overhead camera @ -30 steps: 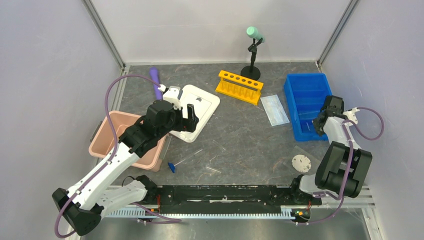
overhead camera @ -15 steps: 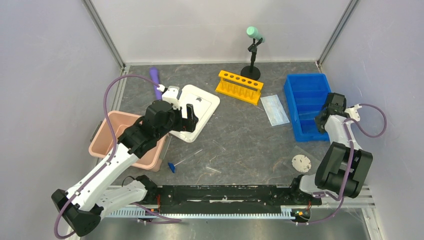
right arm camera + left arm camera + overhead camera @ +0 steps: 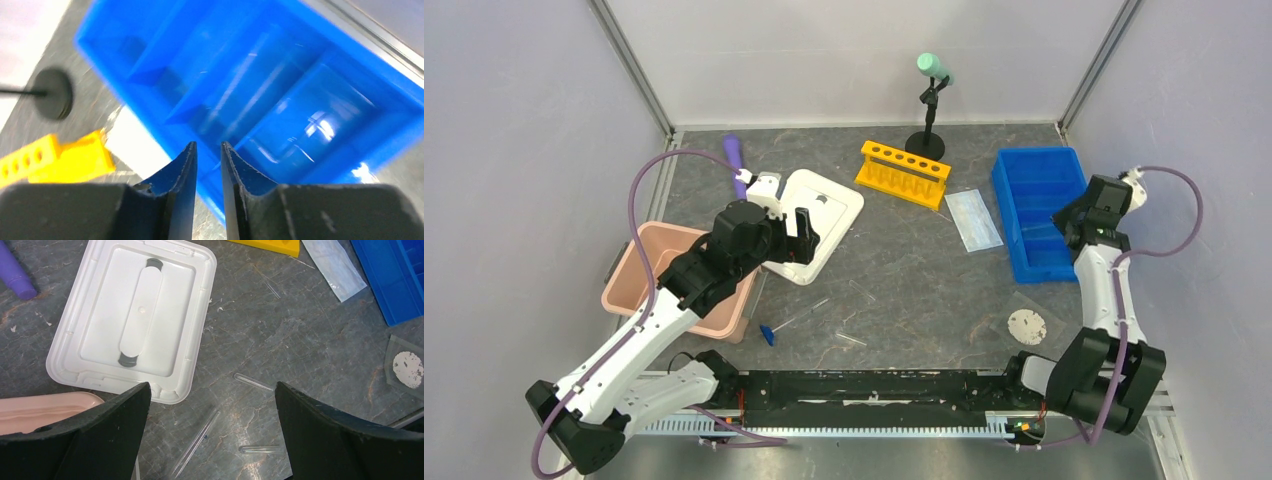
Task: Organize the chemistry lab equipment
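My left gripper (image 3: 802, 232) (image 3: 212, 390) hangs wide open above the table with nothing between its fingers. Below it lie thin clear tubes: a long one (image 3: 200, 437) and two short ones (image 3: 253, 381) (image 3: 260, 449). A blue-capped tube (image 3: 767, 333) lies near the front. The pale blue face mask (image 3: 973, 219) (image 3: 334, 267) lies flat beside the blue bin (image 3: 1036, 180) (image 3: 260, 90). A square clear dish with a white disc (image 3: 1027, 326) (image 3: 407, 368) sits front right. My right gripper (image 3: 1066, 227) (image 3: 207, 146) hovers over the bin's right side, jaws a narrow gap apart and empty. The bin's contents are blurred.
A yellow tube rack (image 3: 903, 172) stands at the back, with a black stand (image 3: 927, 120) behind it. A white lid (image 3: 824, 222) (image 3: 135, 320) lies under my left wrist, a pink tub (image 3: 649, 262) to its left, and a purple cylinder (image 3: 737, 163) behind.
My right arm has risen and shifted toward the table's back from low in the blue bin, and its jaws have parted slightly. The left arm has not moved.
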You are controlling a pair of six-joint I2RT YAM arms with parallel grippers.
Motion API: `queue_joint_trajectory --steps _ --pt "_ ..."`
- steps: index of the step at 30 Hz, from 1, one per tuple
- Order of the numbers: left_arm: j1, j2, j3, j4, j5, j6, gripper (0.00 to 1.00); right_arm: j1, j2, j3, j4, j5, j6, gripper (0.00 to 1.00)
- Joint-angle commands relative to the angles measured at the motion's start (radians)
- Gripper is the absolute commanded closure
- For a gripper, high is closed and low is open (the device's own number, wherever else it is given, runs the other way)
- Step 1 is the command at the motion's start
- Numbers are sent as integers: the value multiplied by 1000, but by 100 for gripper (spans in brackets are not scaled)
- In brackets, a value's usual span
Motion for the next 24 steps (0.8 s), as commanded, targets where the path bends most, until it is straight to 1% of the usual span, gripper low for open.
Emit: queue_joint_trajectory --steps 1,4,7,10,13,15,18,24 --pt "-3 -19 3 1 -7 32 0 89 -69 -32 221 -258 -274 69" --pt "-3 -25 3 1 7 34 0 208 -86 -55 268 -273 -373 66" --pt "-3 -34 1 1 16 41 0 338 -79 -83 309 -261 -450 66" --pt "-3 -40 1 1 23 41 0 464 -39 -103 339 -259 -506 68" --pt "-3 -41 3 1 39 40 0 574 24 -100 356 -221 -559 69" --pt "-3 -46 6 3 55 38 0 653 77 -84 364 -169 -570 71" --pt "-3 -59 0 7 55 37 0 760 161 -46 415 -111 -595 70" --pt "-3 -73 -4 11 48 40 0 880 363 127 375 -1 -638 68"
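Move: The L-shaped glass piece that seems to be next lies roughly 34 cm to the right hand's left, 5 cm ahead and 13 cm below. On the way lies the pale pouch, 14 cm left and 8 cm ahead; the yellow rack stands 31 cm left, 19 cm ahead, and the blue box's middle is 5 cm right, 10 cm ahead. From the left hand the glass piece is about 18 cm right, 8 cm ahead, 22 cm below. The L-shaped glass piece in front of the yellow rack is approached by the empty right hand, which sweeps about 31 cm left, away from the blue box. It first rises some 3 cm, then sinks well below its starting height, turning roughly 70 degrees counter-clockwise. The fingers stay slightly open. ##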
